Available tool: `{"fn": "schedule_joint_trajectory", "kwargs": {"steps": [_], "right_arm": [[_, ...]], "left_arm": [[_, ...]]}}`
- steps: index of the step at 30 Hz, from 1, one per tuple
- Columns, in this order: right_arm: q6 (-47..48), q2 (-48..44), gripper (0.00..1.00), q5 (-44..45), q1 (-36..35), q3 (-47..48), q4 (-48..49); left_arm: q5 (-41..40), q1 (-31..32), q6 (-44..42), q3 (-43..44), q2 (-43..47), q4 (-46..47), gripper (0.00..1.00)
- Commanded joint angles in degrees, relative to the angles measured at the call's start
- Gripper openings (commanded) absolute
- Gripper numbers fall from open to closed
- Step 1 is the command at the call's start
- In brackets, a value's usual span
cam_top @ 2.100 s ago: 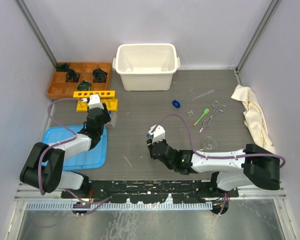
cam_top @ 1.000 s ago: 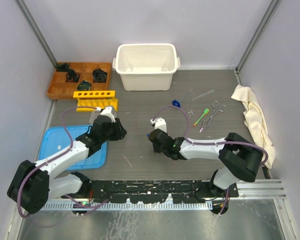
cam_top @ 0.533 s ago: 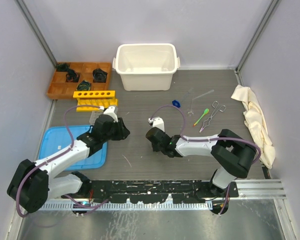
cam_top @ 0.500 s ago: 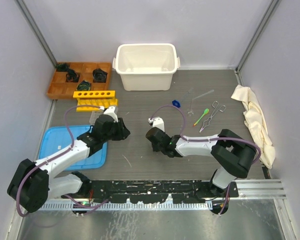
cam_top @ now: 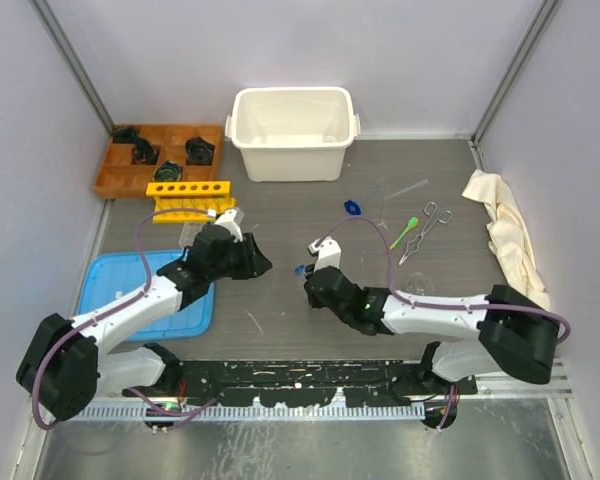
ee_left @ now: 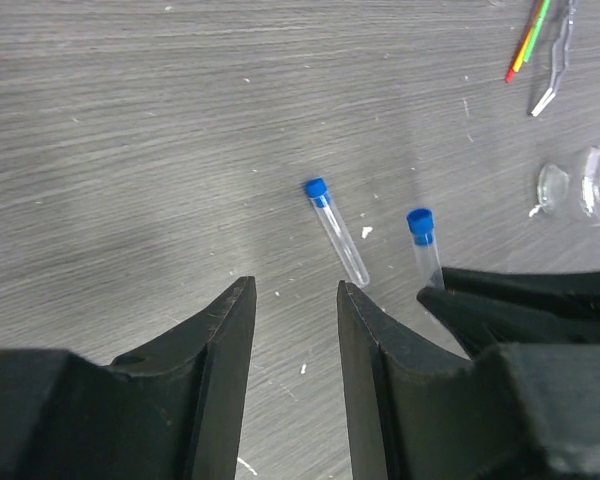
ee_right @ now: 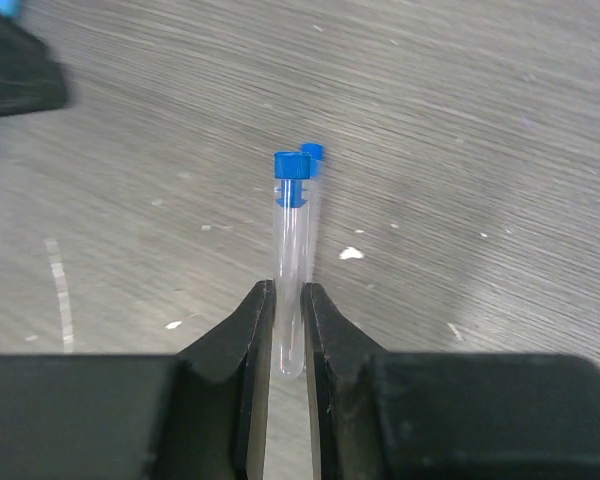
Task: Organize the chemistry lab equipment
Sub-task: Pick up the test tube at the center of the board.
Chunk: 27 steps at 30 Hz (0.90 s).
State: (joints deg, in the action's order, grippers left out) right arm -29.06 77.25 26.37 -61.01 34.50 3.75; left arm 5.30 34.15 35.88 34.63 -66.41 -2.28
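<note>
My right gripper is shut on a clear glass tube with a blue cap, which points away from the fingers. A second capped tube lies on the table just beyond it, with its cap peeking out behind the held one. My left gripper is open and empty, close to the lying tube's bare end. In the top view the two grippers face each other at mid-table, left gripper and right gripper. The yellow tube rack stands at the back left.
A glass flask, a green spoon and metal forceps lie to the right, with a small blue piece further back. Behind stand a white bin and an orange tray. A blue tray lies left, a cloth right.
My right gripper has closed on the capped tube and drawn back slightly towards the right. My left arm has swung rightward towards the tubes.
</note>
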Motion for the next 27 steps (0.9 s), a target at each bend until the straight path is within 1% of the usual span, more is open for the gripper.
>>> {"fn": "schedule_joint_trajectory", "kwargs": {"steps": [1,5,11,27], "right_arm": [[2.91,-5.33,0.06,1.91,-3.57,-2.15,10.95],[3.85,-4.63,0.06,1.19,-5.74,-1.91,13.25],[4.77,-2.30,0.06,2.55,-7.72,0.23,12.82],[5.15,-3.60,0.07,4.40,-8.84,-0.01,12.24]], "left_arm": [[4.14,0.76,3.68,1.73,0.47,4.67,0.40],[6.38,1.64,7.85,0.32,0.71,9.10,0.40],[7.43,3.20,12.14,-1.37,1.43,13.38,0.40],[7.16,5.25,12.42,-1.19,-0.76,12.83,0.40]]}}
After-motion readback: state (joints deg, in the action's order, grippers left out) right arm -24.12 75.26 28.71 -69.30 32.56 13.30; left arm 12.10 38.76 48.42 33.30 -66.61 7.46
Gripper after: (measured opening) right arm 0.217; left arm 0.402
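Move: Between the two hands, the right one already holds a test tube, its middle about 9 cm right of the left hand, 2 cm back and 3 cm lower. From the right hand, the left fingertips are some 10 cm left, 3 ahead and 4 higher. A second test tube lies on the board 3 cm ahead of the right hand, 4 left and 6 below; the blue clamp is roughly 16 ahead, 8 right and 6 below. Bringing the hands together for a handover, the right hand keeps its pinch on the test tube and carries it about 4 cm left, also back and up, turning slightly counter-clockwise. The left hand comes some 5 cm right to meet it, rising 3 cm and drawing back a little, rolling its left side down about 15 degrees; its fingers stay part open around the blue cap's level, not closing. ##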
